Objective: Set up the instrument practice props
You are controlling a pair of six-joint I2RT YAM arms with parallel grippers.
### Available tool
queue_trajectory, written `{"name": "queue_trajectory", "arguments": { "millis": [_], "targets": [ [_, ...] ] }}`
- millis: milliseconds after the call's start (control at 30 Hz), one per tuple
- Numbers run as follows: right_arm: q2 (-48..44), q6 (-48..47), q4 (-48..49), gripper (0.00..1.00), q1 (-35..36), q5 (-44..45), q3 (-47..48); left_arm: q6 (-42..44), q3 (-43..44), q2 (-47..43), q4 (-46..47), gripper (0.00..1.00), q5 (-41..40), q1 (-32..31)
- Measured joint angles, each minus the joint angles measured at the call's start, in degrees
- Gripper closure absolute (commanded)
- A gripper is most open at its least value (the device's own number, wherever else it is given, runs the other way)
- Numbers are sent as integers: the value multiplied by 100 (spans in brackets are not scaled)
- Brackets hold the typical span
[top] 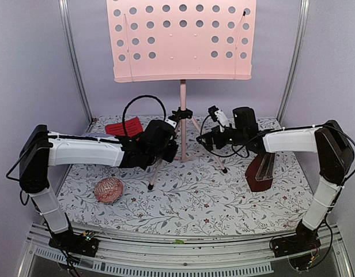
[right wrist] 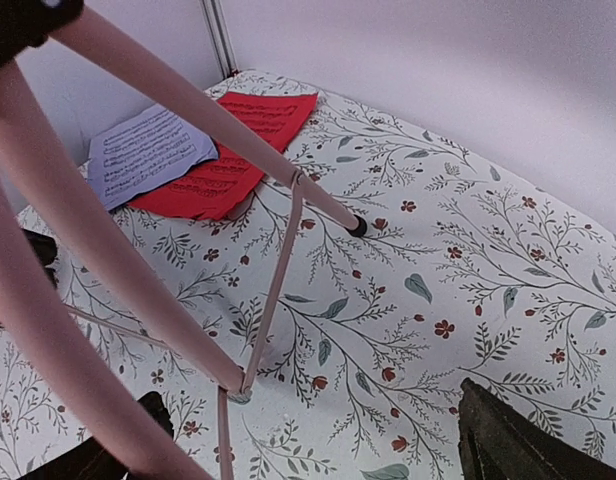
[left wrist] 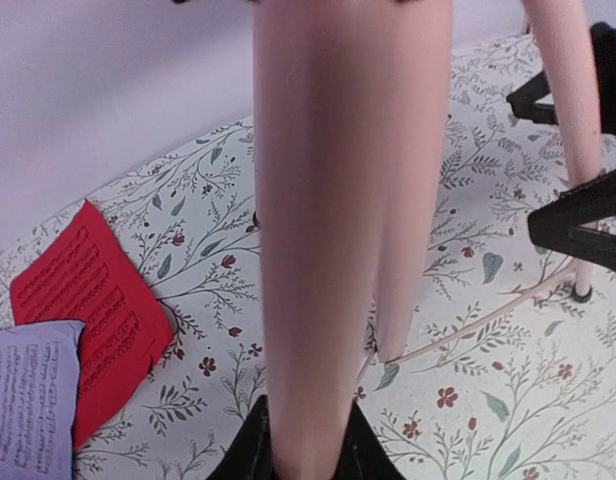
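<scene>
The pink music stand (top: pixel 183 40) stands at the back of the table, its hole-perforated desk high up. My left gripper (top: pixel 166 151) is shut on its front left leg (left wrist: pixel 338 200), with black fingertips (left wrist: pixel 243 455) on either side. My right gripper (top: pixel 211 141) hangs wide open by the right leg (right wrist: pixel 68 270), which runs just inside its left finger (right wrist: pixel 98 462). The red page (top: pixel 123 126) and the lavender page (left wrist: pixel 28 400) lie flat at the back left, and both show again in the right wrist view. A dark red-brown metronome (top: pixel 263 173) sits under my right forearm.
A floral cloth (top: pixel 195 202) covers the table. A pink patterned ball (top: pixel 108 190) lies at the front left. Pale walls with metal posts (top: pixel 74 57) close in the back and sides. The stand's tripod legs (top: pixel 157 173) spread across the middle.
</scene>
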Motion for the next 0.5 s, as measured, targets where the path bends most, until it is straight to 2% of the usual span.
{"name": "queue_trajectory", "arguments": {
  "millis": [200, 300, 367, 500],
  "targets": [
    [-616, 267, 98, 1, -90, -116, -319, -219, 28, -63, -37, 50, 138, -28],
    [-918, 378, 223, 1, -105, -109, -507, -361, 28, -229, -90, 42, 203, -31],
    [-1093, 439, 278, 1, -116, -90, -638, -474, 26, -420, -111, 37, 247, -33],
    [-1449, 601, 354, 1, -131, 28, -918, -824, -59, -866, -153, 37, 293, -35]
  ]
}}
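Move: The left hand's fingers are still shut on the stand's left front leg, right at the hand; the black collar is about 4 cm right, 5 cm ahead and 9 cm above, that leg's foot roughly 8 cm left, 7 cm back and 17 cm below. The open right hand has the right front leg about 2 cm to its left, level with it; the collar is some 6 cm left, 1 cm ahead and 9 cm above. Left opens, freeing its leg, and rises about 6 cm; the open right lifts as far, backing off rightward. ##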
